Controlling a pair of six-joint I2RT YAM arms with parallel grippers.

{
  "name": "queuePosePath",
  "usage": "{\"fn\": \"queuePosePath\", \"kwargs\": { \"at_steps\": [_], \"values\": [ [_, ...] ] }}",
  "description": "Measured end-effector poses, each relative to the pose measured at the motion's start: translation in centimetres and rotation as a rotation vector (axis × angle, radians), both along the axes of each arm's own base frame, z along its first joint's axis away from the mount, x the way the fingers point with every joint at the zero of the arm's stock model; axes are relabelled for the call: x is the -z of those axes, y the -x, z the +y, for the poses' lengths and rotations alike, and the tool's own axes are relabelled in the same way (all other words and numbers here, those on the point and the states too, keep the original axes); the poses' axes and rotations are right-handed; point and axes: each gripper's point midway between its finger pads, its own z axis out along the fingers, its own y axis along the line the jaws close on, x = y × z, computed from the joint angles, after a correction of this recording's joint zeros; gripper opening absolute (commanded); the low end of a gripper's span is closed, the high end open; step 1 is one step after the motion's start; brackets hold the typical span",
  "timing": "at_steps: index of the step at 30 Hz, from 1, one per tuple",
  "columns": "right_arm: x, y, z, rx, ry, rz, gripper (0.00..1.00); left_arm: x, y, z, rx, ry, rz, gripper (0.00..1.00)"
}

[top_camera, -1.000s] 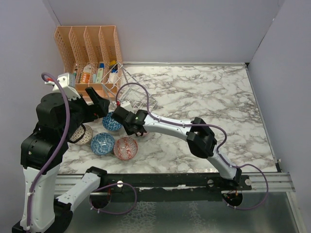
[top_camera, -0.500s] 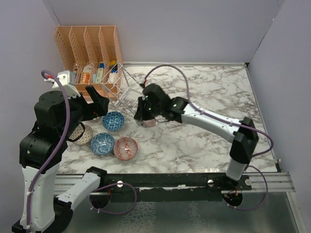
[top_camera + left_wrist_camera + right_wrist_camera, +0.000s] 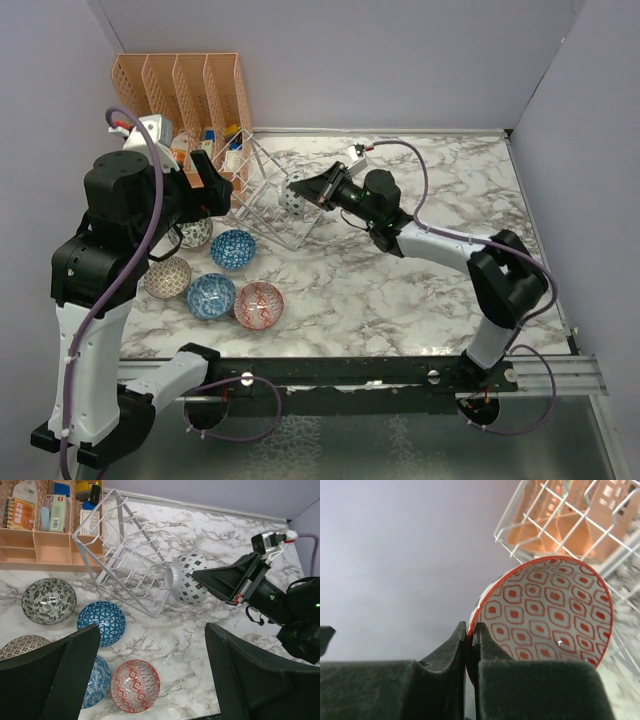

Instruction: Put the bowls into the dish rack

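My right gripper is shut on the rim of a bowl, white with dark diamonds outside and red patterned inside. It holds the bowl on edge in the air, right at the open side of the tilted wire dish rack. Five more bowls lie on the table left of the rack: a dark grey-white one, a blue one, a tan one, a second blue one and a red one. My left gripper is open and empty, high above them.
An orange plastic organiser with tall dividers and small items stands in the back left corner, touching the rack. Grey walls close the back and both sides. The left wrist view shows the rack leaning on its edge against the organiser.
My right arm lifted the bowl off the table and swung it up and right to the rack's open side, turning it on edge. My left arm rose and drew back.
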Motion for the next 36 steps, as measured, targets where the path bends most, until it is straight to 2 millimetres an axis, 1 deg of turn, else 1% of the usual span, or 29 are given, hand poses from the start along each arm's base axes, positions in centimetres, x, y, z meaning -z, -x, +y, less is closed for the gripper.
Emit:
{"fn": "queuePosePath", "kwargs": {
  "at_steps": [1, 2, 5, 9, 12, 14, 17, 19, 23, 27, 31, 33, 36],
  "values": [
    [-1.5, -0.1, 0.0, 0.005, -0.101, -0.024, 0.01, -0.2, -0.2, -0.1, 0.006, -0.003, -0.002, 0.89],
    [0.5, -1.0, 0.4, 0.016, -0.101, 0.008, 0.01, -0.4, -0.4, -0.2, 0.012, -0.006, -0.002, 0.89],
    [1.8, -2.7, 0.5, 0.071, -0.249, 0.018, 0.01, -0.3, -1.3, -0.6, 0.029, -0.023, 0.012, 0.89],
    [4.1, -4.4, 0.2, 0.125, -0.393, 0.054, 0.01, 0.3, -1.9, -1.0, 0.046, -0.043, 0.04, 0.89],
    [5.2, -5.2, -0.3, 0.159, -0.477, 0.076, 0.01, 0.8, -2.1, -1.2, 0.058, -0.054, 0.059, 0.89],
    [5.1, -5.4, -0.7, 0.177, -0.518, 0.079, 0.01, 1.0, -2.1, -1.2, 0.064, -0.059, 0.066, 0.89],
    [4.2, -5.5, -1.3, 0.196, -0.568, 0.076, 0.01, 1.0, -2.1, -1.3, 0.074, -0.063, 0.067, 0.89],
    [4.1, -5.7, -1.4, 0.21, -0.586, 0.089, 0.01, 1.1, -2.1, -1.4, 0.078, -0.067, 0.066, 0.89],
    [4.9, -5.3, -1.4, 0.234, -0.598, 0.128, 0.01, 1.1, -2.0, -1.4, 0.088, -0.072, 0.067, 0.89],
    [5.7, -4.2, -0.6, 0.244, -0.604, 0.171, 0.01, 1.1, -2.0, -1.5, 0.095, -0.074, 0.066, 0.89],
    [6.0, -3.6, 0.0, 0.247, -0.625, 0.203, 0.01, 1.4, -1.9, -1.5, 0.098, -0.077, 0.071, 0.89],
    [6.9, -3.6, 0.4, 0.255, -0.627, 0.226, 0.01, 1.5, -1.8, -1.5, 0.1, -0.082, 0.074, 0.89],
    [8.2, -4.1, 0.3, 0.284, -0.626, 0.249, 0.01, 1.6, -1.8, -1.4, 0.104, -0.089, 0.074, 0.89]
  ]
}}
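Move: The dish rack that the held, dotted bowl is being taken to has its middle about 5 cm ahead of the right hand, 6 cm to its left and some 17 cm below. The blue bowl sits roughly 5 cm back and 15 cm left, the red bowl about 18 cm back and 9 cm left, both some 23 cm below; the organizer stands about 12 cm ahead and 24 cm left. From the left hand the rack is roughly 18 cm ahead, 6 cm right and 34 cm below. The dotted bowl, still pinched by its rim in the right hand, is carried about 6 cm forward while sinking towards the rack's right end, then eased back a couple of centimetres and lowered on, some 8 cm down in all. The wrist turns about 40 degrees, raising the hand's left side and swinging the fingers clockwise. The open left hand drifts slightly forward, right and down. ##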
